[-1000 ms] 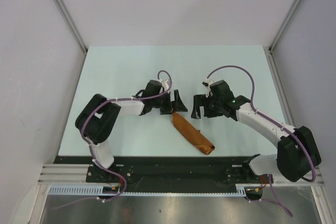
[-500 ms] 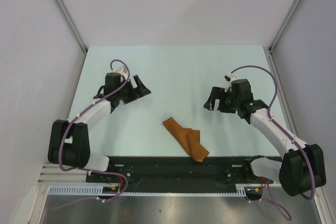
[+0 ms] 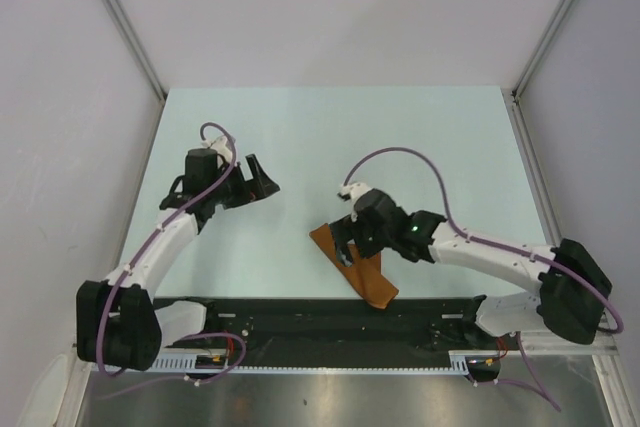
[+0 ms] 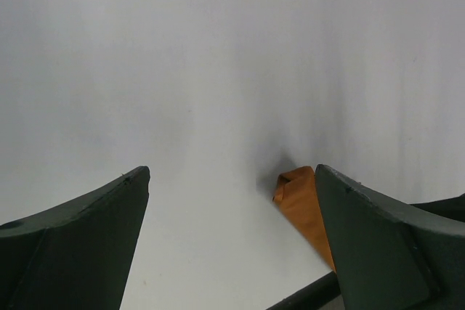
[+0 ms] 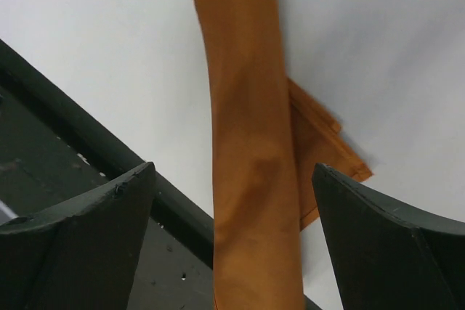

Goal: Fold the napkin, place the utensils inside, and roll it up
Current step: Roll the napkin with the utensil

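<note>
The rust-orange napkin (image 3: 362, 275) lies as a roll slanting across the near middle of the table, with a loose corner flap (image 5: 325, 130) sticking out at one side. My right gripper (image 3: 347, 244) hovers open over the roll's upper half. In the right wrist view the napkin (image 5: 251, 143) runs lengthwise between the spread fingers of the right gripper (image 5: 234, 168) without touching them. My left gripper (image 3: 265, 177) is open and holds nothing, well off to the left. The left wrist view shows the left gripper (image 4: 231, 172) and one end of the napkin (image 4: 299, 194) beyond its right finger. No utensils are in view.
A black rail (image 3: 300, 309) runs along the table's near edge, just below the napkin's lower end, and shows as the black rail (image 5: 80, 143) in the right wrist view. The pale table (image 3: 330, 137) is bounded by white walls on three sides.
The right gripper has swung down and left from the right side to above the roll. The left arm shifted slightly left. A second ago both grippers were at the napkin's upper end.
</note>
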`<state>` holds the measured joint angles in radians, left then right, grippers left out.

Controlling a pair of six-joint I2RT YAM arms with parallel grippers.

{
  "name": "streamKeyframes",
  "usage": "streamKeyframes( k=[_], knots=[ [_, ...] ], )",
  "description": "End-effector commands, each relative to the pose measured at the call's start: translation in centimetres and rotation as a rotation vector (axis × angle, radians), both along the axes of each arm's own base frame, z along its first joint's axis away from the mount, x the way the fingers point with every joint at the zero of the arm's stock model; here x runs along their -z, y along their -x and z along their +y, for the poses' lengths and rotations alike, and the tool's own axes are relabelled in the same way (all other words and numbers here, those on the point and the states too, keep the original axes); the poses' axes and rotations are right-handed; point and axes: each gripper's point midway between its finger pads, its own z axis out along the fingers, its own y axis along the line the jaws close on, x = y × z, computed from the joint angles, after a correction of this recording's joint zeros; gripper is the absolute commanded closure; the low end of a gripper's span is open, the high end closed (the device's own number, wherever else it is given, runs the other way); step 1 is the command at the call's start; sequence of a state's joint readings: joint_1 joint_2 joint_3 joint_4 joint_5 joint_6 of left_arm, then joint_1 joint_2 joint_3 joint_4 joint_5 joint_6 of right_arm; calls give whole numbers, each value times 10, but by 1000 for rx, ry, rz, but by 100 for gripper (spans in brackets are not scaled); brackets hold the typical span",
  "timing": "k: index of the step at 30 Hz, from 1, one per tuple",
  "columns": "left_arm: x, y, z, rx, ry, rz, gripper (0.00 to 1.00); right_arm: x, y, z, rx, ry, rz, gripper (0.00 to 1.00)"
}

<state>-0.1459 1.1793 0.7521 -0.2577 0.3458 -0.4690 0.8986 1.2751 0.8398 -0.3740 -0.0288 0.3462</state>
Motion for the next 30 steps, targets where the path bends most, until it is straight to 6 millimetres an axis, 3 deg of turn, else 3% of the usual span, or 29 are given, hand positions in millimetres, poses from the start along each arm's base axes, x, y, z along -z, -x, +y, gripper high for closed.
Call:
streamKeyframes(
  k=[1, 7, 14, 17, 18, 20, 21, 23, 24, 26, 30],
  knots=[
    [-19, 5, 3, 26, -14, -53, 0, 14, 1, 17, 17, 131, -92, 7],
    [-3, 13, -4, 40, 33, -11, 0, 45, 14, 39, -73, 233, -107, 9],
    [5, 17, -5, 41, 45, -2, 0, 77, 4, 33, -83, 343, -107, 12],
    [6, 17, -8, 51, 58, 0, 0, 91, 8, 28, -94, 355, -48, 24],
    [7, 17, -9, 55, 60, -1, 0, 97, 11, 28, -101, 343, -5, 34],
    [9, 18, -12, 62, 69, 3, 0, 102, 11, 24, -97, 321, 45, 40],
    [11, 19, -15, 70, 72, 2, 0, 107, 21, 22, -117, 293, 107, 46],
    [14, 21, -21, 84, 86, 12, 0, 108, 20, 20, -112, 228, 169, 51],
    [15, 22, -29, 107, 89, 7, 0, 111, 33, 21, -151, 178, 241, 55],
    [17, 25, -39, 137, 99, 9, 0, 105, 34, 25, -167, 89, 288, 59],
    [21, 35, -83, 270, 126, 4, 0, 92, 38, 28, -230, -114, 454, 64]
  ],
)
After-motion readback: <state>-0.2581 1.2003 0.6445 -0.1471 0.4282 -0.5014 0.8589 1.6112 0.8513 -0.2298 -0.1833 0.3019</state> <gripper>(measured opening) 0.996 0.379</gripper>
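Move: Just under the right hand lies the rolled napkin, its middle about 2 cm back, 1 cm left and some 10 cm below. Its far end is roughly 6 cm ahead and 8 cm left of that hand, a loose flap lies 1 cm ahead and 3 cm right, and the table's near edge runs about 9 cm straight back. From the left hand the napkin's middle lies some 14 cm back, 19 cm right and 12 cm below. Dropping about 9 cm onto the rolled napkin, the right hand first slides some 3 cm back and left while its fingers steepen by about 20 degrees. Down there it eases forward again, closes to under half open, pinching the roll from both sides, and leans back over to the left. The open left hand sinks a little, draws back, then moves right towards the napkin. ##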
